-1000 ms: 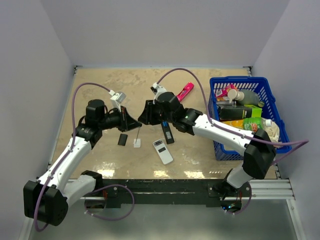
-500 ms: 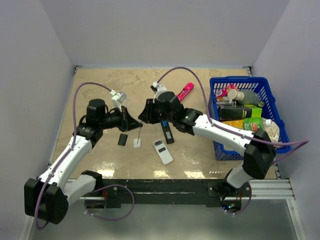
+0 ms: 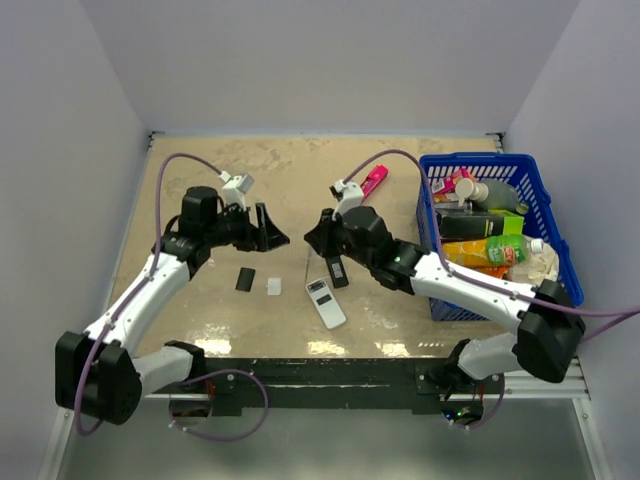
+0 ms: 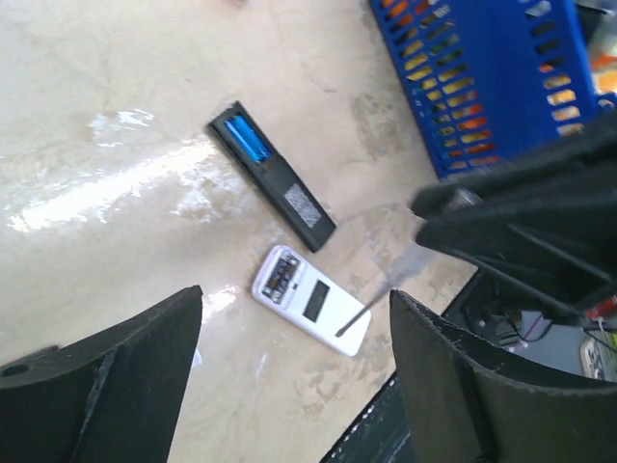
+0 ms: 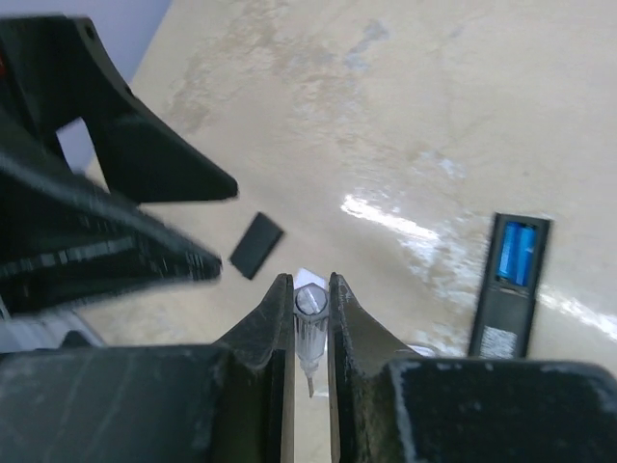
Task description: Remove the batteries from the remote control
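A black remote control (image 3: 335,268) lies back-up with its compartment uncovered and blue batteries (image 4: 246,138) (image 5: 517,255) inside. A white remote (image 3: 325,302) lies nearer the front edge. My right gripper (image 5: 310,289) is shut on a small clear-handled screwdriver (image 5: 309,323), whose thin shaft (image 4: 364,311) points down over the white remote (image 4: 310,299). My left gripper (image 4: 294,376) hangs open just left of the right gripper (image 3: 316,234), with nothing between its fingers.
A small black cover (image 3: 245,279) and a small white cover (image 3: 274,286) lie on the table left of the remotes. A blue basket (image 3: 497,165) full of bottles and packets stands at the right. A pink object (image 3: 370,181) lies at the back.
My left gripper has opened and let go of the screwdriver. My right gripper has shut on it and moved to the right, away from the left gripper.
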Controlling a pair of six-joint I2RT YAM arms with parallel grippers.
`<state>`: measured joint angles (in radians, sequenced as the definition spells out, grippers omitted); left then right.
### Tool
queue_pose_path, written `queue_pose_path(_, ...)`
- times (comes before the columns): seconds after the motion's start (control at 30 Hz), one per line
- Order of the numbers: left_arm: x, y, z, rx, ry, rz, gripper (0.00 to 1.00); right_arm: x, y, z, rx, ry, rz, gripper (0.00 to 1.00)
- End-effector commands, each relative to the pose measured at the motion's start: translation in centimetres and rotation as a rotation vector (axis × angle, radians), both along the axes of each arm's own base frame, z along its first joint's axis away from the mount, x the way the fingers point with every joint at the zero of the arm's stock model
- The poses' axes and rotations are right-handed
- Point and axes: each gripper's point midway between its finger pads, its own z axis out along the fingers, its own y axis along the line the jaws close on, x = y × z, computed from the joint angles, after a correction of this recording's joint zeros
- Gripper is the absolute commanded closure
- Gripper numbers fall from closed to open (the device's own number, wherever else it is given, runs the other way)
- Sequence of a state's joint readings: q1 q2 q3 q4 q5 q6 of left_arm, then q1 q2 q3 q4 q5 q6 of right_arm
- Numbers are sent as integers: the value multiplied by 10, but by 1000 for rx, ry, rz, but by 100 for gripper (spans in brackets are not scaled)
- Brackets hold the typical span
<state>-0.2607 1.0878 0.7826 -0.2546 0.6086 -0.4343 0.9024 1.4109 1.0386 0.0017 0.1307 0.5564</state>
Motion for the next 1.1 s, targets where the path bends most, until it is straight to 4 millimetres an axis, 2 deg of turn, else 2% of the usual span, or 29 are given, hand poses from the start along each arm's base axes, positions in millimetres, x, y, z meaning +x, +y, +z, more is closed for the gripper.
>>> queue_pose_path(0.0,36,1,-11,62,54,59,20,14,-27,4,20,-137,-126,100)
queue_pose_path(0.03,40,0,-14,60,69,57,21,12,-28,8,33,-163,-117,100)
queue_pose_path(0.07,44,-2,-13,57,72,53,21,6,-30,0,23,-164,-98,100)
queue_pose_path(0.1,47,-4,-19,59,91,49,22,-1,-26,0,33,-176,-55,100)
queue_pose_path(0.13,49,-5,-19,58,96,49,22,-5,-25,15,63,-243,-24,100)
queue_pose_path(0.17,53,-5,-18,58,95,58,22,-12,-30,2,41,-259,-2,100)
queue_pose_path(0.27,60,-2,-26,97,121,68,22,-7,-53,10,-3,-341,-74,100)
queue_pose_path(0.3,57,0,-37,119,165,68,22,-5,-57,10,-18,-344,-94,100)
queue_pose_path(0.47,47,13,-73,178,253,114,22,-4,-54,-8,-59,-321,-80,100)
queue_pose_path(0.57,42,16,-85,170,285,140,22,1,-61,-14,-89,-326,-117,100)
queue_pose_path(0.67,45,18,-85,155,303,162,21,8,-65,-16,-122,-339,-150,100)
queue_pose_path(0.77,45,22,-88,138,338,176,21,12,-56,-20,-125,-332,-135,100)
queue_pose_path(0.9,40,33,-89,124,349,193,21,15,-48,-34,-133,-310,-130,100)
queue_pose_path(1.03,36,57,-103,171,367,264,21,20,-39,-52,-153,-295,-113,100)
queue_pose_path(1.07,33,55,-103,151,376,244,21,22,-36,-51,-154,-297,-112,100)
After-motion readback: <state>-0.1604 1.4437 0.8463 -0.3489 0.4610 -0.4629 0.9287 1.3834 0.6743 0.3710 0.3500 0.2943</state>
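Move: About 6 cm to the right of the right hand, 3 cm farther out and some 19 cm below lies the open black remote control, its batteries in the far half; the right hand already holds the thin screwdriver, shaft downward. The white remote lies about 7 cm back and 4 cm right of that hand, the white cover about 8 cm left and 3 cm back, both on the table. From the left hand the black remote control is roughly 13 cm right, 1 cm ahead and 17 cm down. Carrying the screwdriver down and to the right towards the black remote control, the right hand shifts about 5 cm across and ends some 8 cm lower, with a brief 2 cm rise midway before easing forward and sinking again; it rolls its left side down, swings slightly clockwise and keeps its grip. The empty left hand withdraws, wide open, 10 cm down, first forward, then left, its fingers tipping further down. ##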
